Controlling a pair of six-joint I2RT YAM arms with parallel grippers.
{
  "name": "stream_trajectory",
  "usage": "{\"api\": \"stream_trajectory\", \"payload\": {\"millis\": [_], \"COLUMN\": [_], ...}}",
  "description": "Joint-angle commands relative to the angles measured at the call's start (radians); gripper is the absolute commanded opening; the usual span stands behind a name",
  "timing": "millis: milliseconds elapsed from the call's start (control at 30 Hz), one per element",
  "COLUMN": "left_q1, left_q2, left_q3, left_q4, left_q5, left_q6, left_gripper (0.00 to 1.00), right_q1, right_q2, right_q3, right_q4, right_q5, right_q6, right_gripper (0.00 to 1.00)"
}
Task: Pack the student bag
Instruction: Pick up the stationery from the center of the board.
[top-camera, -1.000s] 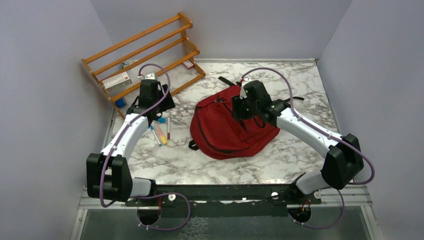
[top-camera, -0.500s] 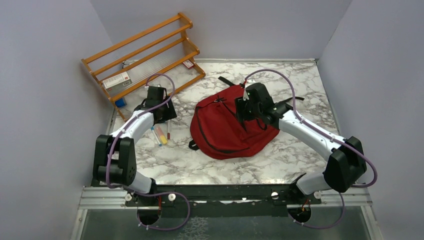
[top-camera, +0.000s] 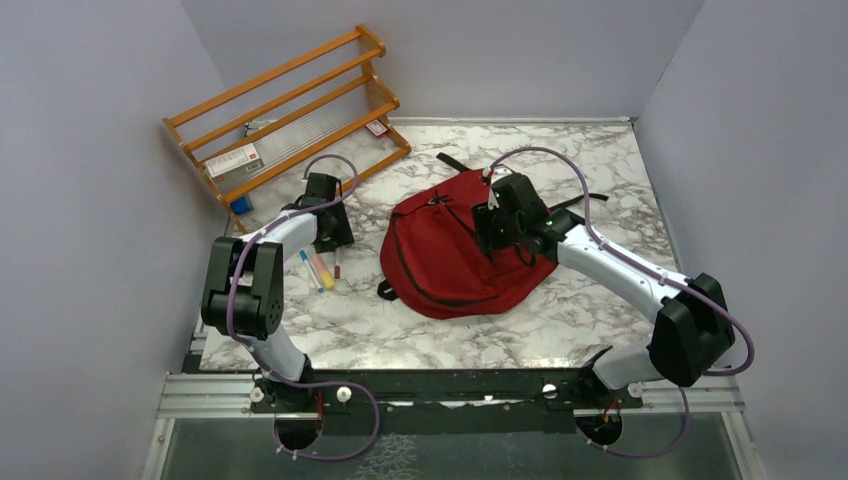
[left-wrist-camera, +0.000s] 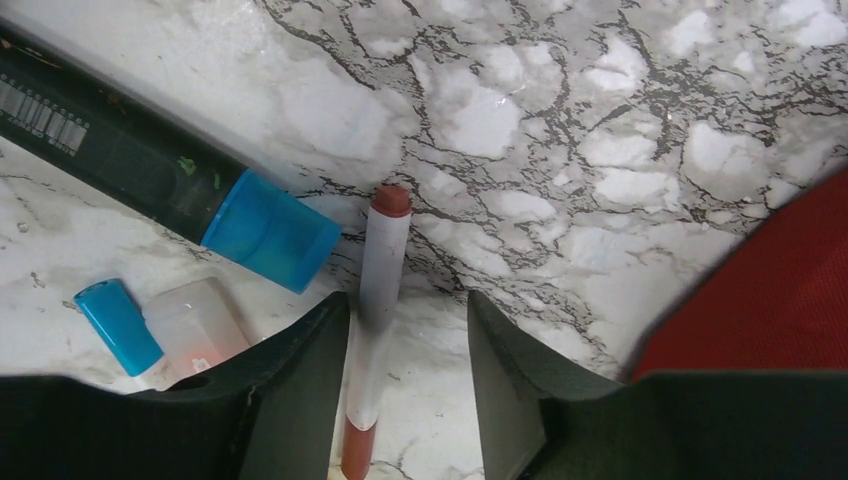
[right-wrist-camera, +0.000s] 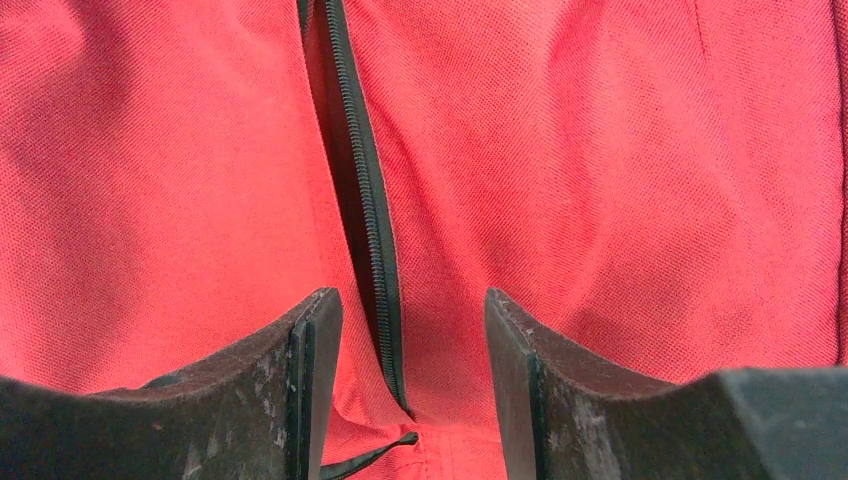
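Observation:
The student bag (top-camera: 450, 255), dark red with black zipper trim, lies flat in the middle of the marble table. My right gripper (top-camera: 497, 225) hovers low over its upper right part. In the right wrist view it (right-wrist-camera: 410, 300) stands open astride the black zipper (right-wrist-camera: 362, 200), with red fabric (right-wrist-camera: 600, 150) all around. My left gripper (top-camera: 335, 240) is down at the pens left of the bag. Its jaws (left-wrist-camera: 408, 305) are open around a white pen with red-brown ends (left-wrist-camera: 380, 270). The pen lies against the left finger, with a gap to the right one.
A black marker with a blue cap (left-wrist-camera: 150, 170), a small blue-capped pen (left-wrist-camera: 115, 325) and a translucent-capped one (left-wrist-camera: 195, 325) lie just left of the left gripper. A wooden rack (top-camera: 290, 110) holding small boxes stands at the back left. The bag's edge (left-wrist-camera: 770, 290) shows at the right.
The left arm has folded up and its gripper has slid right and down onto the pens, jaws narrowing. The right gripper has shifted slightly over the bag.

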Motion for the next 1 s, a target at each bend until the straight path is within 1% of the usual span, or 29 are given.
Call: {"api": "stream_trajectory", "payload": {"millis": [0,167,367,567,633,833,967], "left_q1": [-0.013,-0.024,-0.03,-0.049,-0.057,-0.1,-0.104], "left_q2": [0.054,0.079,0.081,0.081,0.079,0.013,-0.035], "left_q3": [0.043,0.071,0.054,0.054,0.061,0.057,0.031], "left_q4": [-0.05,-0.118,-0.137,-0.144,-0.141,-0.048,0.02], "left_q5": [0.017,-0.014,-0.041,-0.058,-0.054,0.033,0.121], "left_q6": [0.007,0.041,0.054,0.058,0.058,0.09,0.098], "left_gripper": [0.46,0.4,0.35,0.19,0.17,0.15,0.03], "right_q1": [0.006,0.006,0.006,0.006,0.006,0.006,0.006], "right_q2": [-0.023,-0.025,-0.016,0.0,0.009,0.029,0.055], "right_q3": [-0.009,-0.011,-0.002,0.003,0.011,0.028,0.053], "right_q4": [-0.002,-0.003,-0.011,-0.005,-0.006,-0.001,-0.006], "right_q5": [0.024,0.044,0.05,0.056,0.056,0.045,0.055], "right_q6": [0.007,0.009,0.009,0.005,0.005,-0.022,-0.057], "right_gripper": [0.59,0.59,0.59,0.59,0.59,0.6,0.61]}}
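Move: The white pen with red ends lies almost between the open left fingers, its middle about 1 cm left of the hand, 2 cm back and 1 cm below. At much the same height, the black tube with the blue cap is about 7 cm left and 3 cm ahead. The yellow highlighter lies some 4 cm left and 5 cm back, with the blue marker 3 cm farther left. From the right hand the pen is roughly 30 cm left, level, and 12 cm lower. The left fingers close from half open and pinch the white pen just ahead of its middle, while the hand stays nearly in place, low over the marble. Once they have it, the hand sweeps about 3 cm right towards the red bag, turning some 10 degrees clockwise and keeping its grip. ##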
